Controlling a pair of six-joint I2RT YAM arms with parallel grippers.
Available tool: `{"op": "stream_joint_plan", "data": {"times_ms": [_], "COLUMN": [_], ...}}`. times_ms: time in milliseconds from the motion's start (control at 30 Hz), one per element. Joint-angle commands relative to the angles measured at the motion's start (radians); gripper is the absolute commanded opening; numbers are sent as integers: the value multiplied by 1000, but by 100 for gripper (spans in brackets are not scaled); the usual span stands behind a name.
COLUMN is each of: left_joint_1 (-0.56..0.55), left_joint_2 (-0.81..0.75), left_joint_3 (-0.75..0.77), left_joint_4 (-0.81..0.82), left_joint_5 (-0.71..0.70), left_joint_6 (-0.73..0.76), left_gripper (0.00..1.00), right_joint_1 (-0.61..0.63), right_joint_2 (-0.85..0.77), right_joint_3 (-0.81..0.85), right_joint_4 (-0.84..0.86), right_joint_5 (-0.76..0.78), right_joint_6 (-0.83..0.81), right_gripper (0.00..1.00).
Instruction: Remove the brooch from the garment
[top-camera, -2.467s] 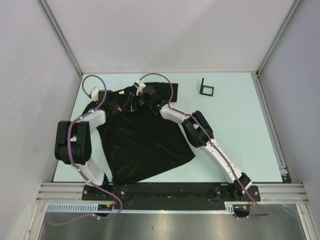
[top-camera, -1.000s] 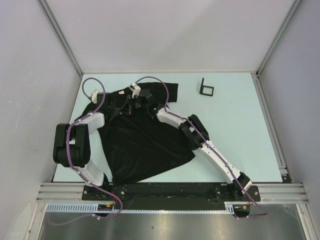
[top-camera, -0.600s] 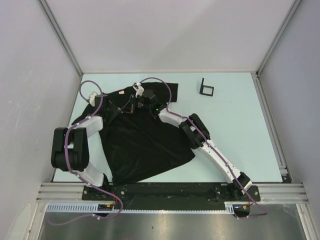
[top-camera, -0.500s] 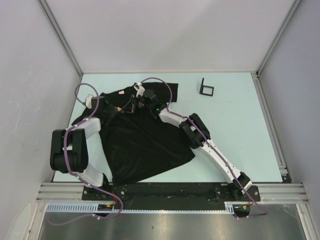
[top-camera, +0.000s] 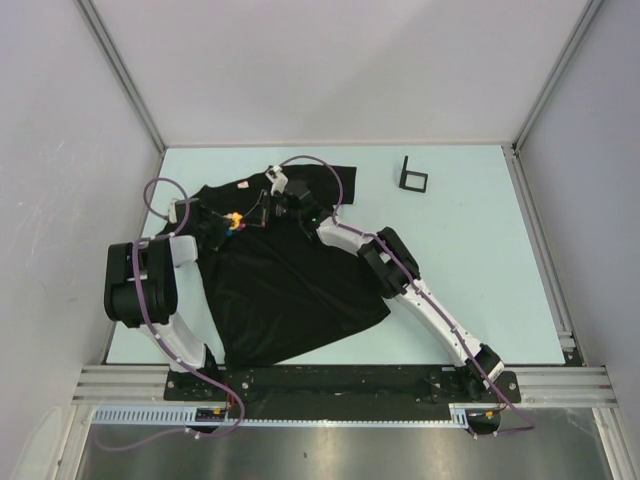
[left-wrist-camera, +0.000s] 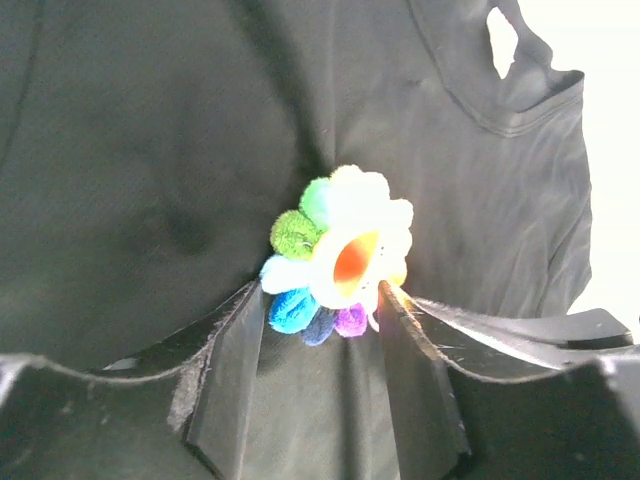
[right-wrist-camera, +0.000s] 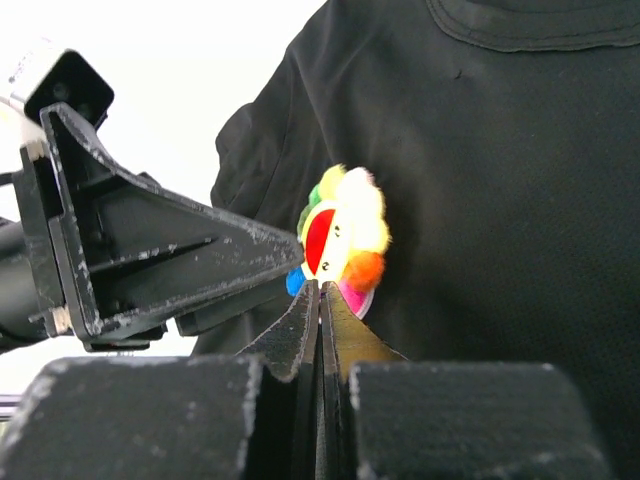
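The brooch (left-wrist-camera: 340, 255) is a fluffy flower with yellow, green, blue, purple and orange petals, pinned on the black garment (top-camera: 290, 290) near its neck. My left gripper (left-wrist-camera: 318, 295) is open, and the brooch's lower petals sit between its fingertips. My right gripper (right-wrist-camera: 321, 288) is shut, its tips against the lower edge of the brooch (right-wrist-camera: 342, 240). Whether those tips pinch anything is hidden. In the top view the brooch (top-camera: 232, 221) shows between my left gripper (top-camera: 219, 226) and my right gripper (top-camera: 250, 219).
A small black square frame (top-camera: 413, 178) stands on the pale table at the back right. The garment's pinkish label (top-camera: 243, 184) lies at the neck. Grey walls close in the table on three sides. My left gripper's finger (right-wrist-camera: 200, 260) fills the left of the right wrist view.
My left gripper has opened near the same spot. The brooch now shows in the top view. My right gripper has closed near the same spot.
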Motion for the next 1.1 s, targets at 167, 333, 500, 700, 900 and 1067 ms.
{"op": "stream_joint_plan", "data": {"times_ms": [167, 333, 500, 700, 900, 1067], "left_joint_1": [3, 0, -38, -157, -235, -297], "left_joint_2": [13, 30, -8, -45, 72, 124], "left_joint_3": [49, 58, 99, 219, 438, 513], "left_joint_4": [38, 64, -31, -283, -588, -634], "left_joint_5": [-2, 1, -143, -398, -680, -824], "left_joint_6": [-1, 33, 120, 262, 361, 462], "left_gripper": [40, 17, 0, 0, 0, 0], "right_joint_1": [-2, -16, -36, -65, -92, -105], "right_joint_2": [-44, -125, -192, -215, -222, -252], "right_joint_3": [1, -69, -106, -112, -134, -183], "right_joint_4": [-49, -120, -190, -215, -200, -183], "right_joint_5": [19, 43, 51, 14, -30, -39], "right_joint_6": [-62, -124, -189, -186, -151, -145], "right_gripper": [4, 28, 43, 46, 47, 47]}}
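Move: The brooch sits just off the left fingertips, its middle about 2 cm ahead and 1 cm above, level sideways; the closed right fingers are at its edge, with its middle some 3 cm to their left and 1 cm above. From the left hand, the collar tag lies about 12 cm ahead, 3 cm right and 4 cm below. Left fingers close on the brooch and carry it up about 5 cm; right fingers open, withdrawing 7 cm right. ##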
